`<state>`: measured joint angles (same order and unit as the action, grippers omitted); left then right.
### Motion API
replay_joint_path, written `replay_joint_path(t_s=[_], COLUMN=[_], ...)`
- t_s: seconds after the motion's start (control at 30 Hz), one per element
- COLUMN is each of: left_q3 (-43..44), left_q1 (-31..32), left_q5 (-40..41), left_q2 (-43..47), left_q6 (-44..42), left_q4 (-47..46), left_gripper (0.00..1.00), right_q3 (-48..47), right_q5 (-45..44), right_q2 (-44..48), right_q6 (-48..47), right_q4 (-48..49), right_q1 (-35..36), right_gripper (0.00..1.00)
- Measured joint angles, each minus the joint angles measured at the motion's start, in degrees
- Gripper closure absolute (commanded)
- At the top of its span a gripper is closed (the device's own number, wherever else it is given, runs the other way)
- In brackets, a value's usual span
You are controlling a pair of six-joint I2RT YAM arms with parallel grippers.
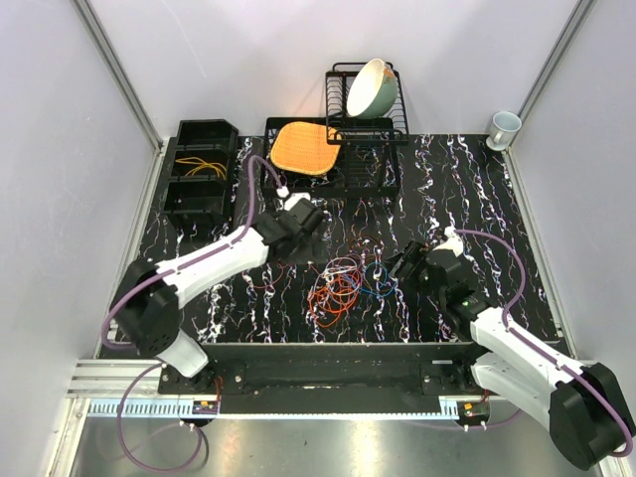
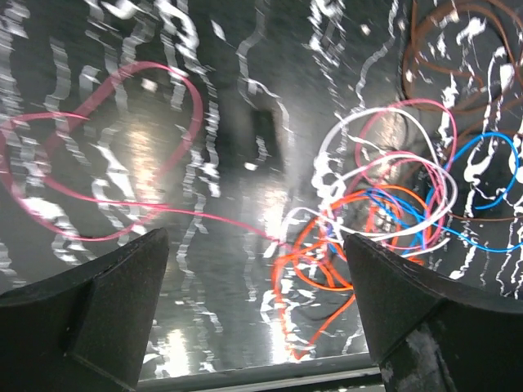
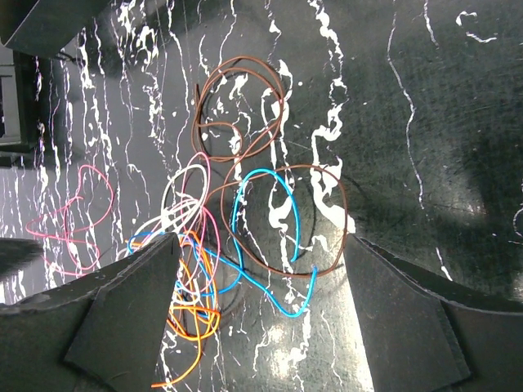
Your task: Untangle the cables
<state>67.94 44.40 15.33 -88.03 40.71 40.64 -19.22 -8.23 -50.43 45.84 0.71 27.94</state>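
The cables (image 1: 340, 282) lie in a loose tangle on the black marbled table, between my two grippers. My left gripper (image 1: 304, 225) is open and empty, hovering up and left of the tangle. In the left wrist view its gripper (image 2: 257, 286) is over a pink cable and orange (image 2: 327, 253) wires, with a pink loop (image 2: 106, 155) to the left and white and blue wires to the right. My right gripper (image 1: 407, 264) is open and empty just right of the tangle. In the right wrist view its gripper (image 3: 261, 286) frames a light-blue wire (image 3: 270, 229) and a brown loop (image 3: 245, 106); orange wire (image 3: 192, 318) lies by the left finger.
Black bins (image 1: 199, 169) stand at the back left, one holding a yellow cable (image 1: 202, 165). An orange mat (image 1: 303, 147) and a dish rack (image 1: 366, 124) with a bowl (image 1: 370, 87) stand at the back. A mug (image 1: 503, 127) stands at the back right corner.
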Motion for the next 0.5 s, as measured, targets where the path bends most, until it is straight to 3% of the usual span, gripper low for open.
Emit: replay_joint_path(t_s=[0.27,0.4,0.5], left_q3=[1.2,1.46,1.49], left_q1=[2.45,2.34,2.36], left_q5=[-0.33,-0.15,-0.11], left_q2=[-5.27,-5.42,-5.77], left_q6=[5.92,8.37,9.4], left_q4=[-0.83,-0.74,-0.7], left_gripper=[0.16,0.37,0.44], right_q3=[0.0,0.0,0.0], right_q5=[0.48,0.81,0.83], right_q2=[-0.46,-0.5,-0.55], right_q6=[-0.44,-0.61,-0.63], right_q4=[0.74,0.81,0.85], right_q1=[0.0,0.0,0.0], right_gripper=[0.13,0.13,0.13])
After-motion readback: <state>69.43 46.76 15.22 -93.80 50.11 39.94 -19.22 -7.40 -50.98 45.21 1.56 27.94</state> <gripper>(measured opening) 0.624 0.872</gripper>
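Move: The free run of the pink cable, just before it enters the tangle, lies about 3 cm to the right of the left gripper, level with it and some 4 cm below. The tangle's middle is about 5 cm right and 1 cm back; the loose pink loop is 9 cm left, 3 cm ahead; the brown coil is 10 cm right, 8 cm ahead. From the right gripper that pink run is about 14 cm left, level, 4 cm below. Bring the left gripper down and to the right, about 2.5 cm each way, so that its open fingers straddle the pink cable's run beside the tangle. Halt there, turn the hand slightly counter-clockwise, and begin closing the fingers around the strand, from nearly wide open to roughly two thirds, without pinching it yet. ##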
